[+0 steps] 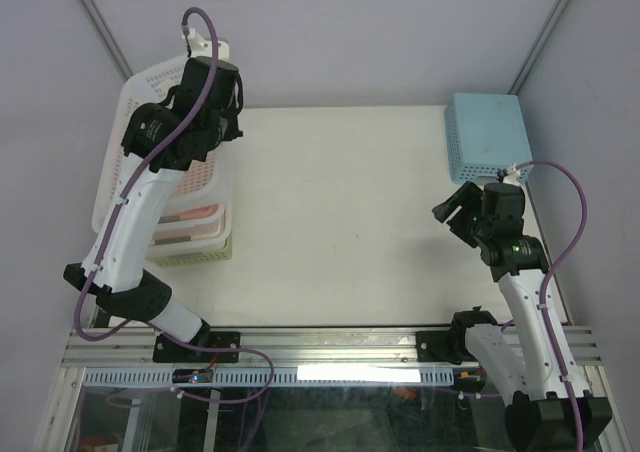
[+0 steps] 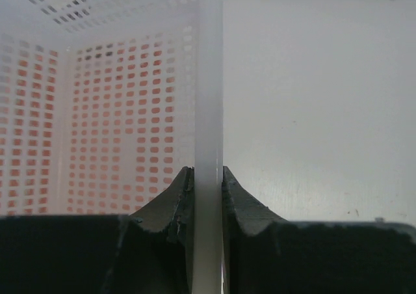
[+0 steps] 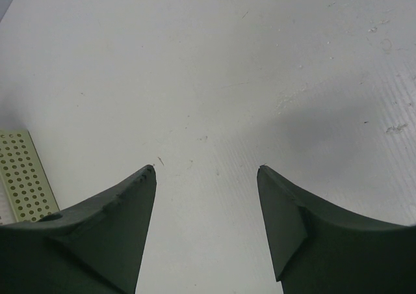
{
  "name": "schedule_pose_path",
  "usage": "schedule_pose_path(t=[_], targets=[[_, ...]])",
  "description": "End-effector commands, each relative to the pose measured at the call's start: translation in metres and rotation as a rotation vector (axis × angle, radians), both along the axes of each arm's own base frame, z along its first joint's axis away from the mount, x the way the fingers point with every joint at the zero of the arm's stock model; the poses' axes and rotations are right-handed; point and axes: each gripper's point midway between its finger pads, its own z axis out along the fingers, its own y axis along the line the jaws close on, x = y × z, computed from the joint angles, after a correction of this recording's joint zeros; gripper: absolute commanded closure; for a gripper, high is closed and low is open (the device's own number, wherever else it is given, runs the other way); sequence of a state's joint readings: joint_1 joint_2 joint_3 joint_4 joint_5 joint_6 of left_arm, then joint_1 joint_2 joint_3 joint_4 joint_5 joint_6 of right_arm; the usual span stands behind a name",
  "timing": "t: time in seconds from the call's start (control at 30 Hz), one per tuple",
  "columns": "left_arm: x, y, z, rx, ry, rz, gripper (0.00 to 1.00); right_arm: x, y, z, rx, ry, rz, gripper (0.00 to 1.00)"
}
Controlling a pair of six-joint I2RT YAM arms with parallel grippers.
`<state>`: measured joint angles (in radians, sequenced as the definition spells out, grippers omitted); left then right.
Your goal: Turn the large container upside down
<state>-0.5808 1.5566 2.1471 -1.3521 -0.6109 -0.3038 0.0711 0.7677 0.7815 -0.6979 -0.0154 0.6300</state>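
The large container (image 1: 112, 177) is a white perforated basket standing open side up at the table's left edge. My left gripper (image 1: 226, 124) reaches down over its right side. In the left wrist view the container's right wall (image 2: 208, 79) runs upright between the jaws, and the left gripper (image 2: 208, 172) is shut on it, both fingers pressed flat against the plastic. Pink shows through the holes of the container's inner walls (image 2: 123, 112). My right gripper (image 1: 456, 212) hangs open over bare table on the right, with nothing between its fingers (image 3: 207, 169).
A pink basket (image 1: 190, 219) and a pale yellow-green perforated basket (image 1: 195, 253) sit under or beside the large container. The yellow-green basket (image 3: 25, 177) also shows in the right wrist view. A light blue basket (image 1: 485, 137) lies base up at the back right.
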Motion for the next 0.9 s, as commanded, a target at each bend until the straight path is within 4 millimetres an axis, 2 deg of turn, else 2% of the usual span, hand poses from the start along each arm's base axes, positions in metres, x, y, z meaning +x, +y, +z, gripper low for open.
schedule_pose_path(t=[0.0,0.1,0.37,0.53,0.6,0.67,0.77,0.87], targets=[[0.006,-0.011,0.084,-0.124,-0.263,-0.086,1.00,0.006,0.004,0.024,0.013,-0.077,0.014,0.33],[0.011,-0.021,0.109,-0.150,-0.334,-0.132,1.00,0.006,0.004,0.023,0.012,-0.075,0.011,0.33],[0.015,-0.070,0.163,-0.321,-0.493,-0.338,1.00,0.004,0.001,0.024,0.009,-0.076,-0.004,0.33],[0.008,-0.114,0.191,-0.483,-0.554,-0.536,1.00,0.000,-0.002,0.035,-0.002,-0.091,-0.016,0.33],[0.003,-0.143,0.193,-0.567,-0.532,-0.661,1.00,-0.002,-0.006,0.051,-0.020,-0.111,-0.023,0.33],[0.001,-0.172,0.188,-0.666,-0.482,-0.767,1.00,-0.005,-0.012,0.077,-0.054,-0.153,-0.031,0.33],[0.005,-0.213,0.168,-0.791,-0.377,-0.890,1.00,-0.013,-0.026,0.122,-0.117,-0.234,-0.072,0.33],[0.009,-0.243,0.143,-0.916,-0.262,-0.953,1.00,-0.028,-0.043,0.161,-0.169,-0.316,-0.142,0.32]])
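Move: The large white container is already gripped by its right rim in the left hand, its middle about 13 cm left of that hand and 8 below. The clear middle of the table lies some 25 cm to this hand's right, level fore and aft, about 37 below. The nested coral container is 15 cm left, 3 back, 15 below. From the right hand, that clear spot is about 25 cm left, 8 ahead, 18 below. The white container is drawn up out of the stack by its pinched rim: the left hand first climbs about 10 cm, then swings right out over the table, some 20 cm in all and gathering speed, rolling its left side down about 40 degrees and turning clockwise as much, grip kept. Late on, the right hand, open and empty, rises 10 cm. ##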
